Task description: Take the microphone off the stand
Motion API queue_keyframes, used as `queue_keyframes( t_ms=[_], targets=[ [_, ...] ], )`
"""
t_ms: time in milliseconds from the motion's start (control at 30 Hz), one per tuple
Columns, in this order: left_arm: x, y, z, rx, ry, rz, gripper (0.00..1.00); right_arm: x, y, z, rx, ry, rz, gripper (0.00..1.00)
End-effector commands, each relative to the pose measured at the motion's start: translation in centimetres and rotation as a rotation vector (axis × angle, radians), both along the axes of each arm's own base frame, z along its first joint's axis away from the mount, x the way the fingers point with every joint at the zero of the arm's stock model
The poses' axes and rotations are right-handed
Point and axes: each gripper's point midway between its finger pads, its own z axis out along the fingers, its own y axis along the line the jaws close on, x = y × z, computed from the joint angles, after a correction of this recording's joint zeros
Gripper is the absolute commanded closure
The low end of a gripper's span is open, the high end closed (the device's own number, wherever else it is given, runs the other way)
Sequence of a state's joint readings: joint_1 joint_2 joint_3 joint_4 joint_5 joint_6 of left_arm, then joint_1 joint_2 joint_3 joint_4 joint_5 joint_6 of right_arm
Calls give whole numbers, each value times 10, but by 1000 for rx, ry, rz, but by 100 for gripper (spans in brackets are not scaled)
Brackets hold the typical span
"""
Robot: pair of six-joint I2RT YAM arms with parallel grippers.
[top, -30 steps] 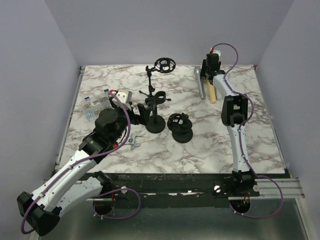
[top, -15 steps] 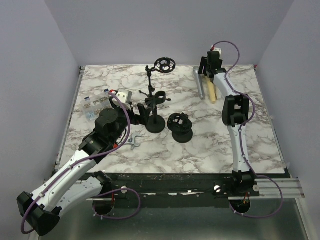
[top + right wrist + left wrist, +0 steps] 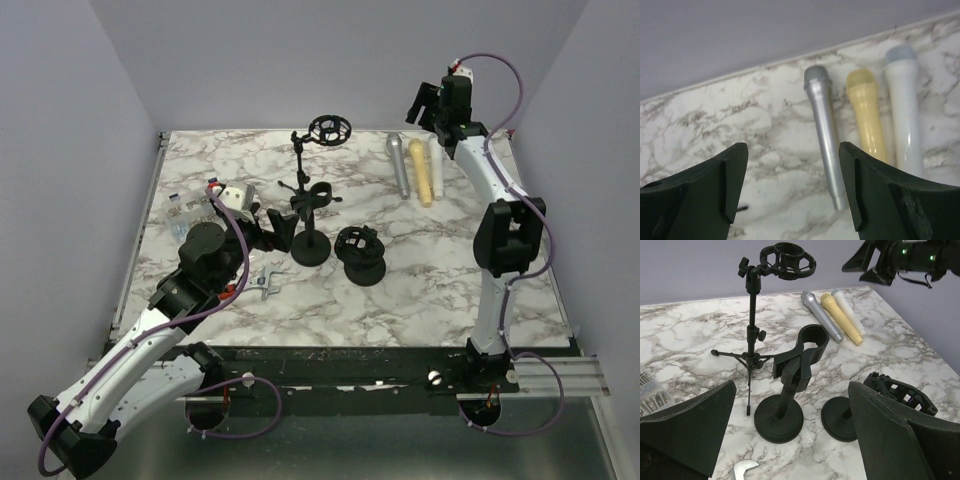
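Three microphones lie side by side on the table at the back right: grey, yellow and white. They also show in the right wrist view: grey, yellow, white. The round-base clip stand stands mid-table and its clip holds nothing. My left gripper is open and empty just left of that stand, with the stand's base between its fingers in the left wrist view. My right gripper is open and empty, raised above the microphones.
A tripod stand with a shock mount stands behind the clip stand. A short shock-mount stand stands to its right. A box of small parts and a metal bracket lie on the left.
My right gripper has lifted up and back to the right, away from the microphones, uncovering the white one. My left arm has drawn back slightly toward the left.
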State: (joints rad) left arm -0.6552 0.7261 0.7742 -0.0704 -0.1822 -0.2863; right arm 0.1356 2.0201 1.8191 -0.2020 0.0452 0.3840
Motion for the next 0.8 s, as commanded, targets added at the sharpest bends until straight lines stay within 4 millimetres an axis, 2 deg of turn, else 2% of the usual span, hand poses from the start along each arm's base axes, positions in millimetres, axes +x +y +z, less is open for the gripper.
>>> queue_keyframes(
  t_ms=[0, 200, 400, 600, 767],
  targets=[
    [-9, -1, 23, -52, -39, -30, 1, -49, 43, -30, 205, 76, 142, 19],
    [-11, -1, 26, -53, -43, -38, 1, -112, 68, -50, 334, 119, 224, 19],
    [-9, 2, 25, -43, -49, -21, 1, -160, 75, -75, 376, 182, 286, 17],
    [-7, 1, 21, -30, -37, -15, 1, -179, 92, -94, 436, 234, 394, 16],
    [-3, 6, 18, -8, -35, 16, 1, -180, 108, -88, 549, 223, 456, 16]
  ],
)
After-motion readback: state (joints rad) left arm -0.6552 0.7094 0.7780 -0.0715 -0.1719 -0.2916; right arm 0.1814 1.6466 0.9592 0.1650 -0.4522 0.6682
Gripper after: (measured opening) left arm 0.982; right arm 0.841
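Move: From the right hand, the low stand with the round shock mount is about 29 cm back, 15 cm to the left and 14 cm lower. The clip stand is some 13 cm farther left and 5 cm farther out than that one. Below the hand and about 4 cm ahead lie the microphones: silver straight ahead, yellow 6 cm right, white 10 cm right. From the left hand, the shock-mount stand is roughly 4 cm ahead, 17 cm right and 22 cm below. Draw the empty right gripper back about 18 cm, away from the three laid-down microphones and towards the shock-mount stand, shifting left some 9 cm. Sink about 10 cm over the first half, then hold that height as you slow. Meanwhile swing the fingers counter-clockwise, roll the hand's left side up some 25 degrees and dip the fingertips a little; keep them open and touch nothing. ##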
